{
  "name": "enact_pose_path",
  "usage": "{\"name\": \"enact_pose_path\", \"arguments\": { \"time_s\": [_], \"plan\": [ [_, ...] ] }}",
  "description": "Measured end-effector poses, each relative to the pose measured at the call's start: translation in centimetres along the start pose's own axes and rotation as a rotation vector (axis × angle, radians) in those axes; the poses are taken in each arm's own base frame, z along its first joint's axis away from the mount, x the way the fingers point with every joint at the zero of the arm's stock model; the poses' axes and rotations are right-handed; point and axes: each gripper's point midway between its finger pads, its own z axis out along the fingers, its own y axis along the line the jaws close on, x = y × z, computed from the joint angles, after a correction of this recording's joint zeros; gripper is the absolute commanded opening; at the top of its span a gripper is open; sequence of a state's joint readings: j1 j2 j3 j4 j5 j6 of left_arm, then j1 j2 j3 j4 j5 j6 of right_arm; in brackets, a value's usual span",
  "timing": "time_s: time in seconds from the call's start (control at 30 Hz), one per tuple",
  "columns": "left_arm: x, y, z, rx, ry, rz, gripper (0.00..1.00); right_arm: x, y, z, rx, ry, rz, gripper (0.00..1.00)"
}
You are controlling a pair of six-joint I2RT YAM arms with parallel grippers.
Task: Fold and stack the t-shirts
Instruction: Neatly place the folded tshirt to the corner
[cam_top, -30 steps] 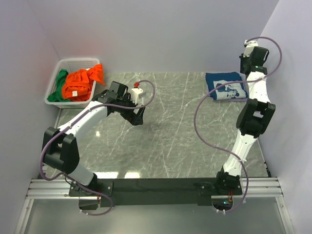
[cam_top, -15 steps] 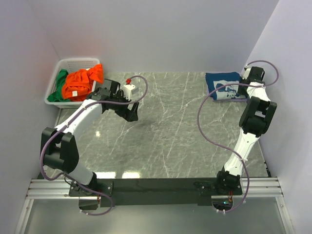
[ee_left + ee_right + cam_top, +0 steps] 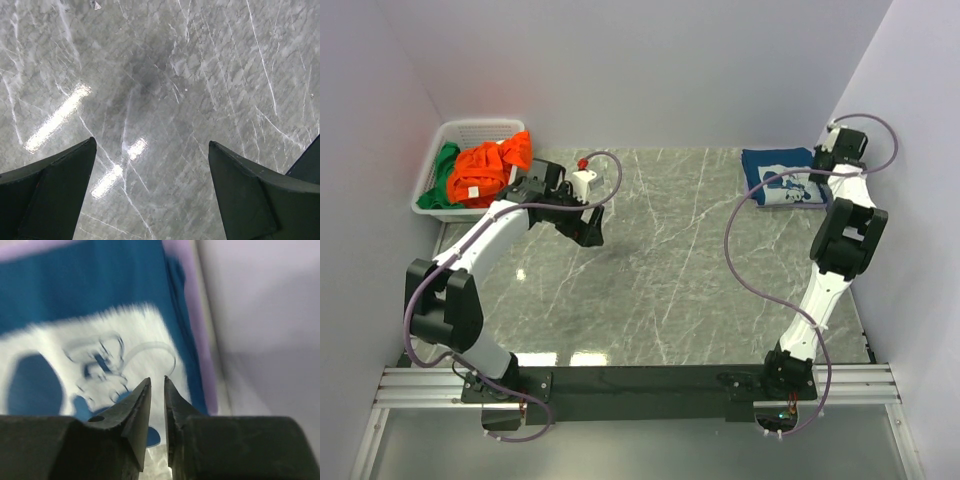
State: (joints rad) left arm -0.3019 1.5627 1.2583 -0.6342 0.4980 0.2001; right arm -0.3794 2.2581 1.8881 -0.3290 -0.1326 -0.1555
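Observation:
A folded navy t-shirt (image 3: 782, 178) with a white chest print lies at the table's back right. In the right wrist view the navy t-shirt (image 3: 90, 295) fills the left and middle of the frame, blurred. My right gripper (image 3: 828, 162) hovers over its right edge. In the wrist view, the right gripper (image 3: 157, 378) has its jaws a narrow slit apart with nothing between them. An orange t-shirt (image 3: 490, 168) and a green one (image 3: 442, 175) lie crumpled in the basket. My left gripper (image 3: 587, 228) hangs wide open over bare marble to the right of the basket. The left gripper (image 3: 152, 141) holds nothing.
The white slotted basket (image 3: 470, 128) stands in the back left corner against the wall. Purple walls close in the table on the left, back and right. A purple cable (image 3: 745, 250) loops off the right arm over the grey marble table (image 3: 670, 270).
My right arm has come down from a raised pose to just over the navy shirt's right edge. My left gripper has drawn back a little to the left, toward the basket, still open.

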Motion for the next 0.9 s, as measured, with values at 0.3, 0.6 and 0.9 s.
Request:
{"name": "enact_pose_path", "arguments": {
  "time_s": [0.3, 0.6, 0.9],
  "plan": [
    [0.5, 0.3, 0.9, 0.009, 0.029, -0.017, 0.99, -10.7, 0.4, -0.6, -0.029, -0.26, 0.019, 0.21],
    [0.8, 0.9, 1.5, 0.012, 0.048, -0.034, 1.0, -5.5, 1.7, 5.1, -0.066, -0.156, -0.114, 0.22],
    [-0.2, 1.0, 1.9, 0.031, 0.042, -0.038, 0.99, -5.2, 1.2, 7.7, 0.079, -0.139, -0.306, 0.24]
  ]
}}
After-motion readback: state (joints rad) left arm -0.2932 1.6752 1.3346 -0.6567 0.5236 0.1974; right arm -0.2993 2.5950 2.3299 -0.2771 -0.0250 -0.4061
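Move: Below the right hand's nearly shut fingers, roughly 4 cm down, lies the folded t-shirt: its middle is about 9 cm to the left and 2 cm farther out, with the white print's right part under the fingers. The purple cloth beneath it has its middle some 9 cm left, 2 cm ahead and 6 cm below. From the left hand, the t-shirt lies about 55 cm right, 24 cm ahead and 11 cm below. Hopping forward about 9 cm towards the t-shirt's far right corner, the right hand first rises some 8 cm with its fingers tipping up, then sinks to about its old height over the blue cloth beyond the print. On the way down it rolls nearly 20 degrees, left side low, fingers still almost shut; whether they touch the cloth can't be seen. ##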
